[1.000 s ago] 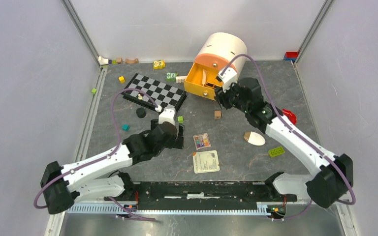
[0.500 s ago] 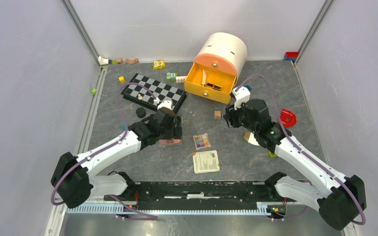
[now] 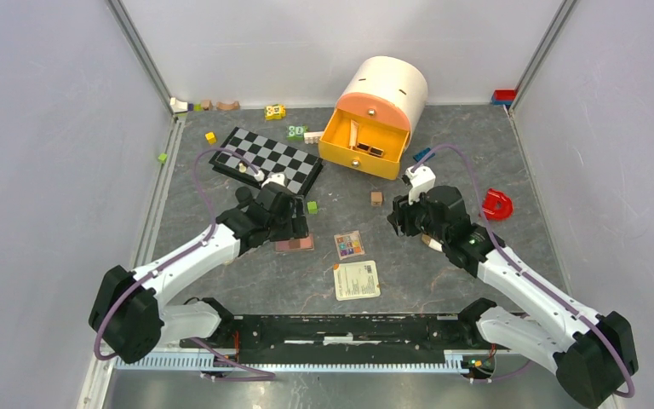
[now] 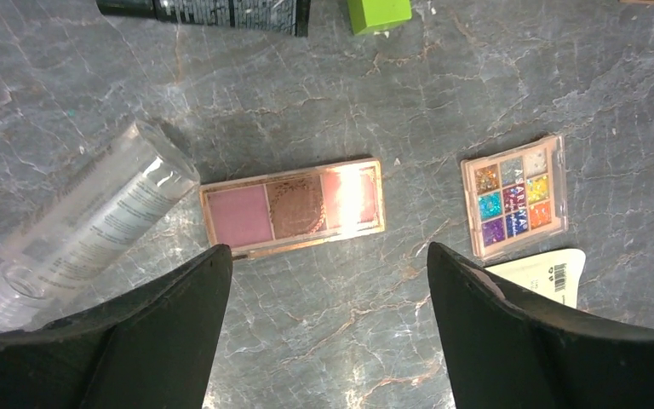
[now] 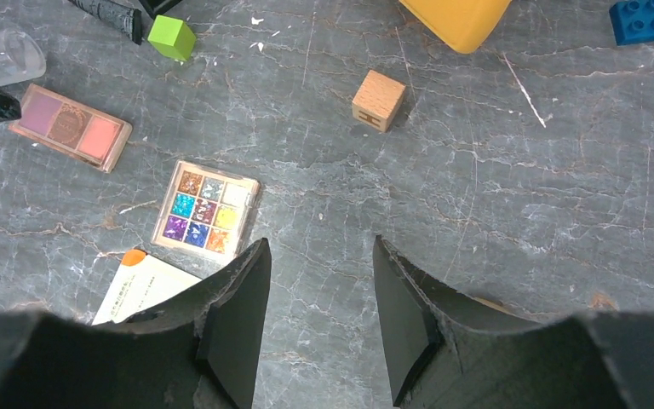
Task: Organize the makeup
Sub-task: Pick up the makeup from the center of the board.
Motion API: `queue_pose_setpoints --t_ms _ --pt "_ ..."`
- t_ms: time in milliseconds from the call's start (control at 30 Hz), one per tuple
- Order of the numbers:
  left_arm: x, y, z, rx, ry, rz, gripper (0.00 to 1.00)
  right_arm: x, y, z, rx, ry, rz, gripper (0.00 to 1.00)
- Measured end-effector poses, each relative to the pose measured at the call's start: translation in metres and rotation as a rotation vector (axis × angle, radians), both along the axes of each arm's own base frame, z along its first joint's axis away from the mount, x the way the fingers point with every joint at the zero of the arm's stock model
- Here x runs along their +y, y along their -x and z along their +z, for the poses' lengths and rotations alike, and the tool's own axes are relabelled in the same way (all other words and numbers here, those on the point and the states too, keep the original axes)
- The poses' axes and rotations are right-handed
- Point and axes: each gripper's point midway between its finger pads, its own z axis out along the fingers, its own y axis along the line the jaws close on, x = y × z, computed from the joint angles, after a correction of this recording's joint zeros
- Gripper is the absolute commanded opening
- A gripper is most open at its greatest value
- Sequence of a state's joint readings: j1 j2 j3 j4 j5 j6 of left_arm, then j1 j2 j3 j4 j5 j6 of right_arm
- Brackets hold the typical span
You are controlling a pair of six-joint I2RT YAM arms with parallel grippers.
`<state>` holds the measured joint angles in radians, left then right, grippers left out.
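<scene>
A pink eyeshadow palette [image 4: 294,207] lies flat on the grey table, just ahead of my left gripper [image 4: 328,256]. That gripper is open wide and holds nothing. A clear tube [image 4: 85,226] lies by its left finger. The multicolour palette [image 4: 515,196] sits to the right, near the right finger. In the top view the pink palette [image 3: 295,244] and the multicolour palette [image 3: 348,245] lie side by side between the arms. My right gripper [image 5: 321,247] hovers open over bare table, with the multicolour palette [image 5: 206,210] just left of its left finger.
An orange drawer box [image 3: 366,141] stands open at the back, with a chessboard [image 3: 268,158] to its left. A white card [image 3: 356,279] lies near the front. A wooden cube [image 5: 379,100], a green cube [image 5: 171,37], a blue brick [image 5: 651,19] and a red piece [image 3: 498,204] lie scattered.
The right arm has pulled back from the orange drawer toward the table's middle, its jaws a little wider. The left gripper has shifted back toward the chessboard, uncovering the pink palette.
</scene>
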<state>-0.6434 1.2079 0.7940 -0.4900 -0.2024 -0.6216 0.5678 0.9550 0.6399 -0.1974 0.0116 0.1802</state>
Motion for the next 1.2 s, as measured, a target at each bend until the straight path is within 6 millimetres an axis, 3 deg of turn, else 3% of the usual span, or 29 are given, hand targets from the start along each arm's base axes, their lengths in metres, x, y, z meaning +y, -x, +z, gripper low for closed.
queue_pose_setpoints --t_ms 200,367,667,867,1000,1200 --pt "-0.01 -0.003 -0.018 0.041 0.016 -0.001 0.75 0.002 0.001 0.0 0.005 -0.008 0.01 0.51" --pt "-0.027 -0.018 -0.039 0.08 0.014 -0.017 0.71 0.003 0.005 -0.002 0.019 -0.009 0.025 0.51" --pt "-0.059 -0.046 -0.053 0.089 0.056 -0.048 0.68 -0.002 0.015 -0.005 0.031 -0.003 0.03 0.51" --pt "-0.062 -0.043 -0.071 0.133 0.047 -0.061 0.68 -0.003 0.017 -0.007 0.044 0.006 0.03 0.51" --pt "-0.067 -0.042 -0.071 0.134 0.059 -0.076 0.68 -0.003 0.017 -0.008 0.046 0.006 0.03 0.51" --pt "-0.08 -0.021 -0.072 0.128 0.071 -0.14 0.68 -0.004 0.018 -0.008 0.047 0.007 0.03 0.51"
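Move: The makeup at the board's centre, the square glitter palette, lies about 13 cm to the left hand's right, roughly level with it and 9 cm below. At the same depth, the blush palette is 1 cm right and 1 cm ahead; the green cube is 5 cm right and 9 cm ahead; the white card is 15 cm right and 8 cm back. From the right hand, the glitter palette is about 13 cm left, level, and 14 cm below. Left hand sweeps right about 8 cm towards the glitter palette, sinking 7, forward then partly back, fingers narrowing partway. ##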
